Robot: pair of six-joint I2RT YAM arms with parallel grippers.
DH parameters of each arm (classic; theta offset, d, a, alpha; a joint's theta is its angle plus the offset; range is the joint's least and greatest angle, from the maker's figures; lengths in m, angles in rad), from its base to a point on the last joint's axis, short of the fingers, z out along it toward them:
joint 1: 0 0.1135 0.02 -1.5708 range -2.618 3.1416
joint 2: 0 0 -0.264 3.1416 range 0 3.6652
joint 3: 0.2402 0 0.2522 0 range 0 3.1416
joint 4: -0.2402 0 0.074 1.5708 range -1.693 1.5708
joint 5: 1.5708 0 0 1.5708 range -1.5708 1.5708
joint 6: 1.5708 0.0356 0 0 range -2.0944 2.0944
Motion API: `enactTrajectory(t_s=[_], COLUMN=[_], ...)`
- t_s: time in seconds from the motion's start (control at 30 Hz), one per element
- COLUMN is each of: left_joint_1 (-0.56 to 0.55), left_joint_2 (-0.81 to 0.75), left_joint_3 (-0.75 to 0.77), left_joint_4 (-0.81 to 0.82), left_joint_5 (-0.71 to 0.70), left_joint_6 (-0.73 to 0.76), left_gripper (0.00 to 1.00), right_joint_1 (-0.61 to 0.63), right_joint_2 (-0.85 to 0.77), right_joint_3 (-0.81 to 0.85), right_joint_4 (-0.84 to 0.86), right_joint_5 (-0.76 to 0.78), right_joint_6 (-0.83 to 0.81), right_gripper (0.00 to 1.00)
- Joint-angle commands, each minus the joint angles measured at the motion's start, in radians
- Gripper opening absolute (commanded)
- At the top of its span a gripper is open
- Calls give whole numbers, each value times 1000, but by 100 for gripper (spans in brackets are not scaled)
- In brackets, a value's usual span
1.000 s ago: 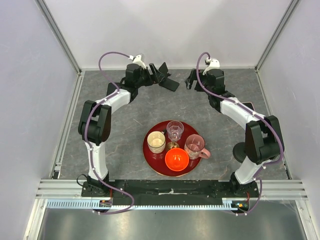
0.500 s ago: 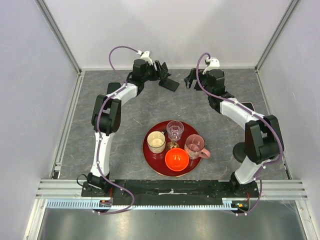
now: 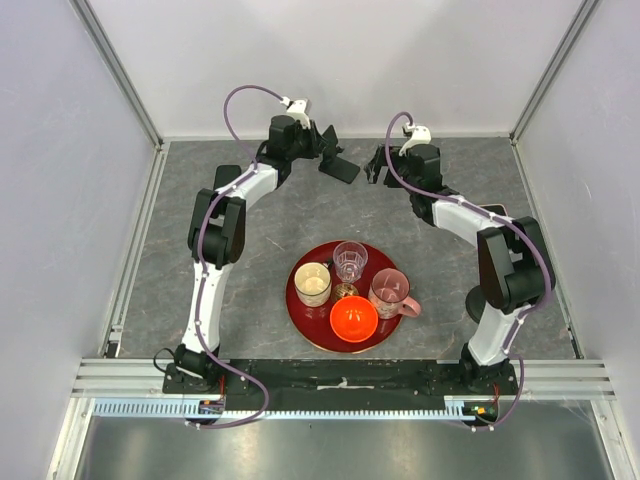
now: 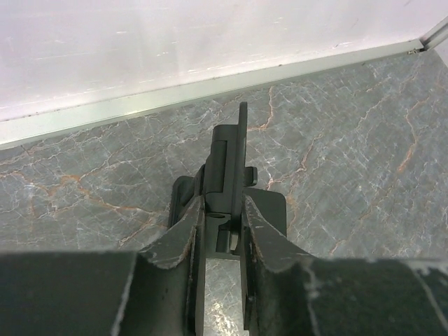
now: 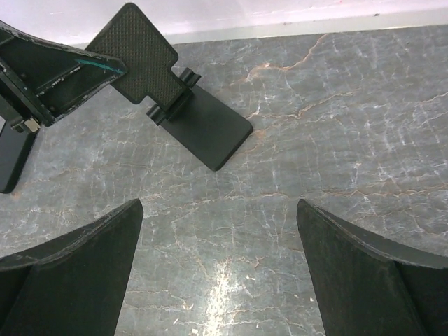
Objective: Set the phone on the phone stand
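The pink phone lies flat at the right edge of the table, mostly hidden under my right arm. Only part of the phone stand's black disc base shows beside that arm's lower link. Both grippers are at the back of the table, by a black L-shaped folding stand. My left gripper is shut on the folding stand's upright hinge part, one finger on each side. My right gripper stands open over bare table, right of the folding stand, holding nothing.
A red round tray sits at the table's middle front with a cream cup, a wine glass, a pink mug and an orange bowl. The back wall runs just behind the folding stand. Side rails edge the table.
My left arm has stretched further back and right, and its jaws have come together on the folding stand. The right gripper has shifted slightly left and stays open.
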Motion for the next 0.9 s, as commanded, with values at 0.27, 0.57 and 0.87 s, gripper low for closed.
enactTrajectory(t_s=[0.27,0.57,0.87], left_joint_1=[28,28,28], left_joint_2=[-158,-214,-148], left_joint_3=[-171,-179,54], left_joint_4=[36,-211,-664], left_joint_5=[532,756,856], left_joint_6=[205,487,771], left_gripper=[2,2,2], right_joint_1=[-4,-1,-1], right_joint_2=[67,50,43], right_joint_3=[67,36,3], right_joint_4=[51,48,88], right_joint_5=[-86,-310,-442], right_joint_6=[-9,-196,-241], right_gripper=[98,98,98])
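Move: The phone stand is already pinched by its upright back plate in the left hand, the stand's middle some 2 cm back, 3 cm right and 4 cm below that hand; it is taken to open table about 17 cm back and 3 cm right. From the right hand, the stand is roughly 9 cm ahead, 12 cm left and 7 cm lower. The red tray is about 41 cm back and 4 cm right of the left hand, 10 cm below. The phone stand, still pinched by the shut left fingers, is drawn back about 14 cm and slightly right, towards the red tray, while the left wrist swings it some 45 degrees clockwise. The right hand, fingers staying wide open, first sinks about 2 cm, then eases roughly 5 cm left and a little back towards the stand, turning counter-clockwise. ##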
